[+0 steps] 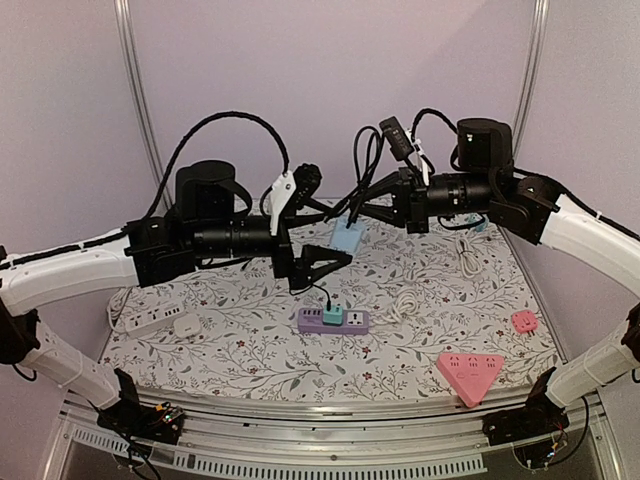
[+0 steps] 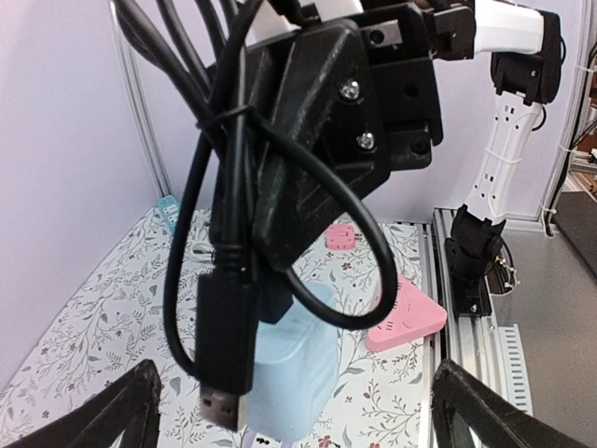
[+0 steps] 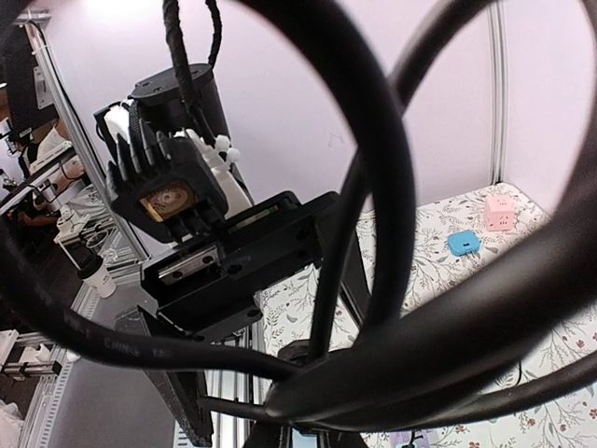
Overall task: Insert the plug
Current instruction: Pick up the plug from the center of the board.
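Note:
The black USB plug (image 2: pixel 224 369) hangs on its black cable (image 2: pixel 378 280), free in the air beside a light blue adapter (image 2: pixel 303 373). My right gripper (image 2: pixel 275 271) comes in from above, shut on the black cable, with that adapter hanging below on it. In the top view the right gripper (image 1: pixel 358 215) holds the adapter (image 1: pixel 347 238) by the cable above the back of the table. My left gripper (image 1: pixel 335 265) is open just to the left of it, its fingers (image 2: pixel 121 411) wide on either side of plug and adapter and touching neither. In the right wrist view cables hide my own fingers.
A purple power strip (image 1: pixel 333 320) with a teal plug (image 1: pixel 332 312) lies mid-table. A pink triangular socket (image 1: pixel 470 372) and a small pink cube (image 1: pixel 524 320) are at the right. A white strip (image 1: pixel 150 320) and white adapter (image 1: pixel 186 325) are at the left, and white cords (image 1: pixel 405 300) lie right of centre.

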Robot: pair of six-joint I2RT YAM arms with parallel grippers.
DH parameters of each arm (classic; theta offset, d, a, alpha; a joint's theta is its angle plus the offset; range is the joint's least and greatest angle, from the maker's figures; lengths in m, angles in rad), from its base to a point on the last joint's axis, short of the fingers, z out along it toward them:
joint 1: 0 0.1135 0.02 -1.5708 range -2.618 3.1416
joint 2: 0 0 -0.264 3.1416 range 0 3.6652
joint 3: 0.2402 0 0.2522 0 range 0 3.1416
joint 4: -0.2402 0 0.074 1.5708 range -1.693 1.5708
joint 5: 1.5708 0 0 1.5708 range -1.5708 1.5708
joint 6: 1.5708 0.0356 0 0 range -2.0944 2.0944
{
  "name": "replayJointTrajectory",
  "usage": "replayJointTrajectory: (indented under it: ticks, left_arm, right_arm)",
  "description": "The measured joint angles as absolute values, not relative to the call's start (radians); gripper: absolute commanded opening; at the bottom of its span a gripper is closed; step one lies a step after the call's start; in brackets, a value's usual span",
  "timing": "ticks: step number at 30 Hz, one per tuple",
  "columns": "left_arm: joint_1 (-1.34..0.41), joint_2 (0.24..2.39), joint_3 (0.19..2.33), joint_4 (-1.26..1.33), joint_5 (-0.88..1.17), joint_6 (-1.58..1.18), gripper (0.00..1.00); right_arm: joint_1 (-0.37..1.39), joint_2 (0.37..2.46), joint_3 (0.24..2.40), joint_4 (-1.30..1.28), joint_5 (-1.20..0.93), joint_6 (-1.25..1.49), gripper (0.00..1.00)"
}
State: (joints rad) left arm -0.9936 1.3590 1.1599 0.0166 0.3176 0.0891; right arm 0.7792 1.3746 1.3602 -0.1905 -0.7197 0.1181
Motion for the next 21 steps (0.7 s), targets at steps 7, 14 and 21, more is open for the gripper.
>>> replayJointTrajectory:
  ticks: [7, 14, 21]
  left_arm:
    - [-0.960, 1.318, 1.140, 0.014, 0.315, 0.077, 0.76]
    - [-0.957, 1.410, 1.198, -0.027, 0.405, 0.037, 0.37]
    - [-0.957, 1.415, 1.204, -0.036, 0.459, 0.019, 0.00]
  right_arm:
    - [0.778, 1.374, 1.360, -0.224, -0.794, 0.079, 0.00]
    - [0.777, 1.372, 1.362, -0.228, -0.820, 0.061, 0.00]
    - [0.772, 1.362, 1.362, -0.235, -0.826, 0.046, 0.00]
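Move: The pale-blue plug, held up in my right fingers, is just off my open left fingertips, about 3 cm to the right, 1 cm forward and 1 cm lower. From my right hand its body sits roughly 2 cm left, 1 cm back and 2 cm below. The purple power strip, with a teal plug in it, lies straight below my left hand, some 32 cm down; the white cord coil is about 16 cm right and 4 cm farther out, equally low. My left hand first eases off about 1.5 cm to the left, rising slightly, then reverses and goes some 2.5 cm to the right and 2 cm down onto the plug, its wide-open fingers closing until they pinch the plug. Meanwhile my right hand keeps its hold and draws back about 2 cm, turning slightly counter-clockwise. ##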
